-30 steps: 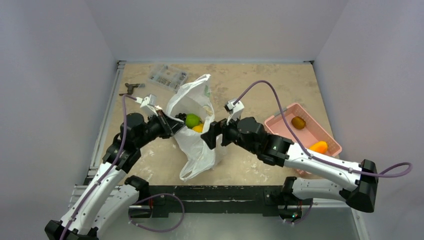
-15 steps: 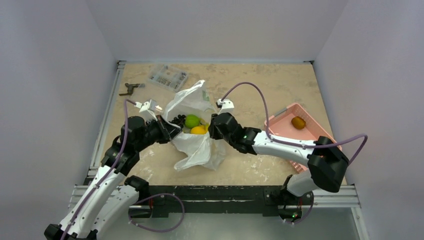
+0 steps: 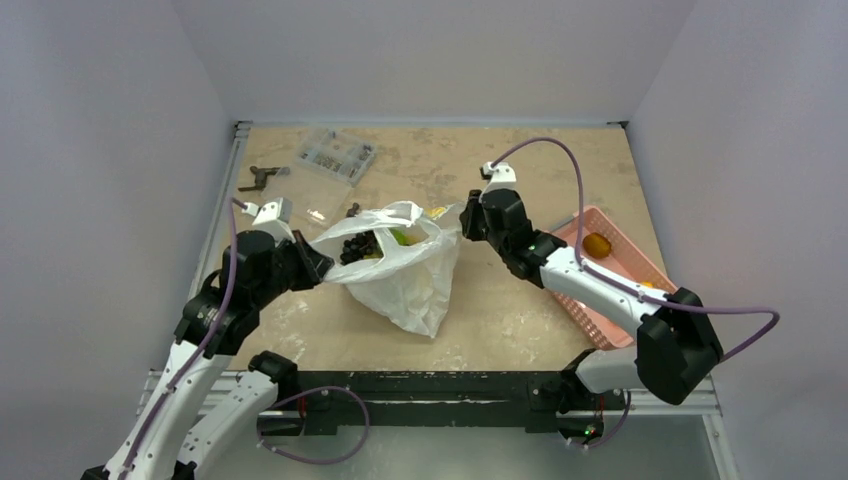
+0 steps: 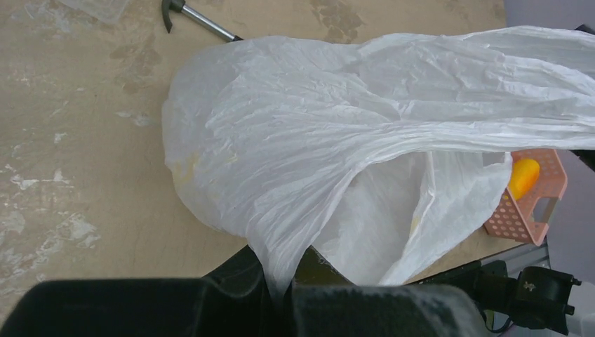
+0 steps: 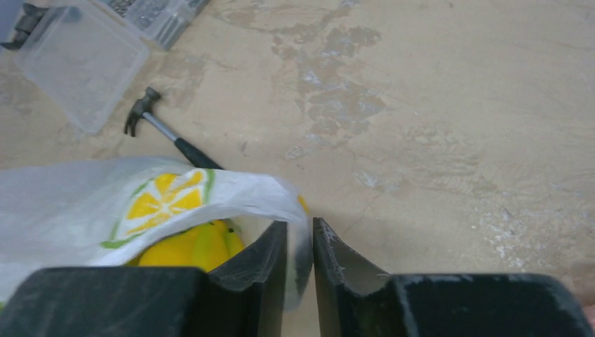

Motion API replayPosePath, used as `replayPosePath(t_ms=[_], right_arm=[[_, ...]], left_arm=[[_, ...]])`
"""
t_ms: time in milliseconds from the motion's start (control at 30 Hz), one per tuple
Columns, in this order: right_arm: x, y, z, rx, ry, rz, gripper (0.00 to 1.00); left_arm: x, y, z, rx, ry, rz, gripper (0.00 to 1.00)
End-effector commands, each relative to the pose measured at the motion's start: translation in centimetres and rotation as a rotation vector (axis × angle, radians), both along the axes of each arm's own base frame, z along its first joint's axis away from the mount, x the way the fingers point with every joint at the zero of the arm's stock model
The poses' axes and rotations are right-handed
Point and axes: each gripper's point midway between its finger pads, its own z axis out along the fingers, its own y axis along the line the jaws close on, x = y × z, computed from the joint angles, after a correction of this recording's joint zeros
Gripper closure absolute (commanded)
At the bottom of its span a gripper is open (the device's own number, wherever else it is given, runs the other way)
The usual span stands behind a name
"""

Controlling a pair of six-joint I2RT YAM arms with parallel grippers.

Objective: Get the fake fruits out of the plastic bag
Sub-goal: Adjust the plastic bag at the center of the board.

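The plastic bag hangs stretched between my two grippers, its mouth pulled wide. My left gripper is shut on the bag's left rim; in the left wrist view the white film runs down into the closed jaws. On the right rim, my right gripper is slightly open, with the bag's edge between its fingers. Inside the bag are a dark grape bunch, a green fruit and a yellow banana. The bag bears a lemon print.
A pink slatted basket at the right holds a brownish-orange fruit and an orange one. A clear parts box and a dark tool lie at the back left. A small hammer lies just behind the bag.
The right gripper went from open to nearly shut at the bag's right rim and drew back to the right. The left gripper pulled left, so the bag's mouth spread wide.
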Motion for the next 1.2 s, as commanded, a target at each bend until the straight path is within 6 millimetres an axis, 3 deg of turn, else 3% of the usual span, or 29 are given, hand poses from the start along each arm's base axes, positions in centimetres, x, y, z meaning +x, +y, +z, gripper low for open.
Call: replayPosePath(t_ms=[0,133,300,500,700,767,900,1033,1167], right_arm=[[-0.7,1.4,5.4,-0.039,-0.073,0.147,0.69],[-4.0,1.3,7.7,-0.066,-0.091,0.223,0.4],[-10.3,3.1,11.8,-0.036,-0.246,0.427,0.13],[-17.6,7.1,12.6,0.101,-0.475,0.907,0.03],[-19.5,11.2,14.0,0.065,-0.628,1.062,0.01],[-20.6,13.1,13.0,0.001,-0.642,1.088,0.01],[-18.2,14.6,10.2,-0.151,-0.668,0.936,0.01],[-13.3,13.4,8.4,-0.336,-0.634,0.655,0.01],[-12.1,14.0,7.1,-0.46,-0.639,0.661,0.01]], left_arm=[[0.1,-1.2,0.2,-0.01,-0.002,-0.075,1.0],[0.6,-2.7,0.6,-0.092,-0.018,-0.11,1.0],[0.7,-3.8,0.8,-0.145,-0.004,-0.139,1.0],[0.5,-4.1,1.6,-0.173,-0.004,-0.14,1.0],[0.6,-4.2,1.5,-0.184,0.01,-0.138,1.0],[0.7,-4.4,1.6,-0.189,0.015,-0.139,1.0],[0.8,-4.8,1.8,-0.203,0.021,-0.152,1.0],[0.5,-5.0,2.1,-0.213,0.027,-0.168,1.0],[0.4,-5.0,2.0,-0.217,0.028,-0.168,1.0]])
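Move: The left gripper already holds the bag's left rim; the middle of the bag's near rim lies about 15 cm to its right, 3 cm ahead and 10 cm lower. From the right gripper, still at the bag's right-hand edge, that near rim is some 14 cm left, 9 cm back and 3 cm below. Inside the bag, about 11 cm below the right hand, the green fruit sits roughly 14 cm left and 2 cm back, the grapes 24 cm left and 4 cm back. Open the right gripper wide to let go of the bag's right-hand edge, lift about 14 cm while drawing back and left, then sink towards the near rim, ending forward some 6 cm with the open jaws around it. Turn the hand counter-clockwise, roughly 50 degrees overall. Keep the left gripper pinched on its rim and ease it about 5 cm right. ##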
